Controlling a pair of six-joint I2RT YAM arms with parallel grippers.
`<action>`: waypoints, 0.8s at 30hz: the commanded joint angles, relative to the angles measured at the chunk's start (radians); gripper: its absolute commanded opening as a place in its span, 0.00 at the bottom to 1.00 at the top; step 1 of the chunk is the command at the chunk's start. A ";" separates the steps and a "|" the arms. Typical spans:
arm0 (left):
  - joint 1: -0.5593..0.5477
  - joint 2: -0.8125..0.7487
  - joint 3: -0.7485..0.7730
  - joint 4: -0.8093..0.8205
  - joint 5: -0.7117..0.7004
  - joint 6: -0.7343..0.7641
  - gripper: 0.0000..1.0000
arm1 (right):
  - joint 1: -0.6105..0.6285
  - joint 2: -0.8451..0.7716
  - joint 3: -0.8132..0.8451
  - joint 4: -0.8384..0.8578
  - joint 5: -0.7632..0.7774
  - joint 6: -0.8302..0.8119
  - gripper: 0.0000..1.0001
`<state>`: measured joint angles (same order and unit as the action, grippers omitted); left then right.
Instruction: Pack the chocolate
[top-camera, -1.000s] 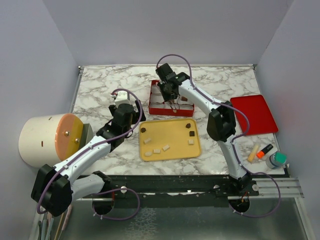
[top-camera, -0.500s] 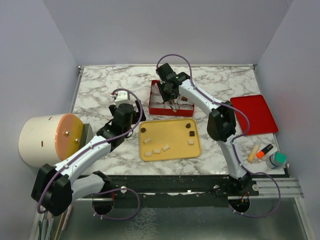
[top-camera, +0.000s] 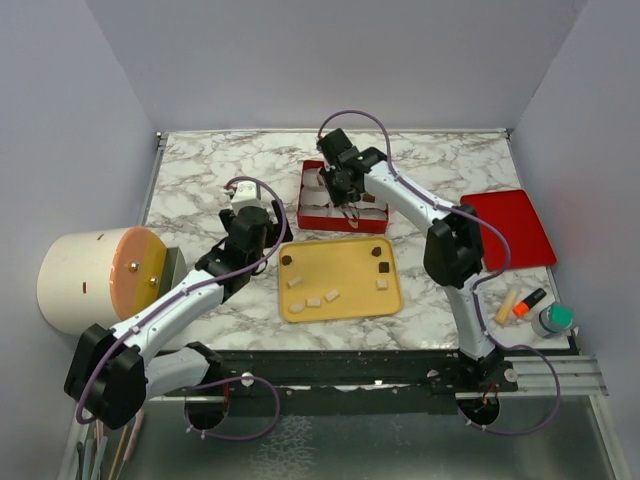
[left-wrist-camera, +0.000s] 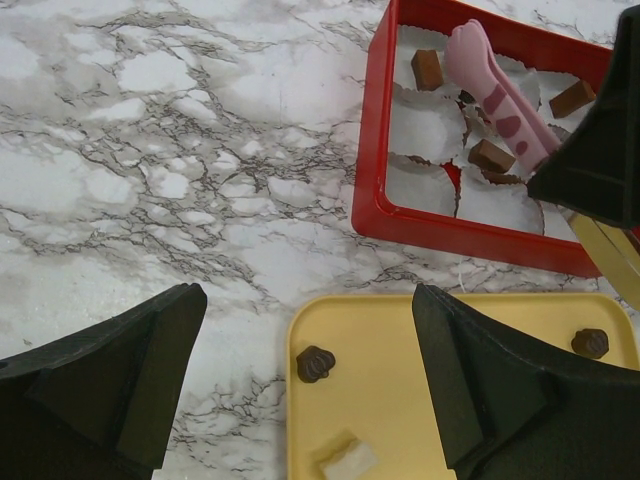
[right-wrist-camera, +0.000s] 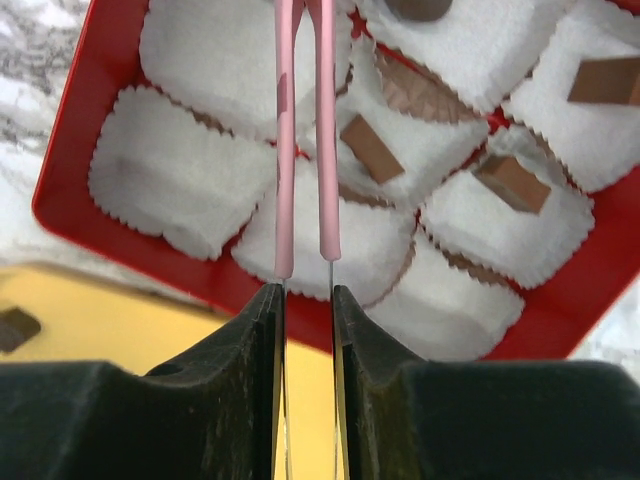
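Observation:
Brown chocolate pieces (right-wrist-camera: 370, 148) (right-wrist-camera: 512, 183) (right-wrist-camera: 605, 82) lie in white paper cups (right-wrist-camera: 170, 180) inside the red box (top-camera: 304, 200). My right gripper (right-wrist-camera: 305, 295) is shut on pink tongs (right-wrist-camera: 285, 150), whose arms reach over the box (left-wrist-camera: 372, 150). The tongs (left-wrist-camera: 495, 95) are also seen in the left wrist view with their tips together. Dark chocolate pieces (left-wrist-camera: 315, 363) (left-wrist-camera: 590, 343) sit on the yellow tray (top-camera: 345, 312). My left gripper (left-wrist-camera: 305, 300) hangs open above the tray's left rim, holding nothing.
Whitish pieces (top-camera: 313, 301) lie on the tray too. A red lid (top-camera: 510, 228) lies at the right. Markers (top-camera: 528, 301) and a green-topped jar (top-camera: 553, 319) are near the right front. A white drum with an orange face (top-camera: 95, 275) stands at the left.
My right arm has shifted slightly to the right over the red box, still holding the tongs. The left arm has stayed put.

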<state>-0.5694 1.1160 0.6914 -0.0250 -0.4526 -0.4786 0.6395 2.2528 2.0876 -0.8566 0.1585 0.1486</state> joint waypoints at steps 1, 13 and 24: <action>0.009 0.006 -0.002 0.011 0.014 -0.003 0.96 | 0.009 -0.165 -0.100 0.045 -0.024 -0.001 0.27; 0.019 -0.005 0.015 -0.018 -0.011 0.003 0.96 | 0.176 -0.437 -0.444 0.066 -0.001 0.005 0.27; 0.020 -0.051 0.025 -0.061 -0.036 -0.010 0.96 | 0.337 -0.678 -0.781 0.085 -0.063 0.077 0.34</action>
<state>-0.5556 1.0966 0.6914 -0.0540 -0.4599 -0.4789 0.9398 1.6436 1.3537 -0.7948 0.1265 0.1947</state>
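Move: Behind the right hand lies the yellow tray, its middle about 18 cm back, 1 cm left and some 9 cm lower; this hand keeps the pink-tipped tongs and is above the red box, whose middle is 1 cm ahead, level sideways. On the tray, the dark round piece is about 13 cm back and 14 cm left, a white bar 18 cm back and 12 cm left. From the left hand, the tray's middle is roughly 11 cm back, 17 cm right. Backing out of the red box with the tongs still held, the right hand rises about 5 cm, then sweeps back over the near wall and sinks again above the yellow tray, some 20 cm towards the base in all. It turns about 15 degrees counter-clockwise, and late on the fingers loosen slightly so the tongs' legs spread a little. ##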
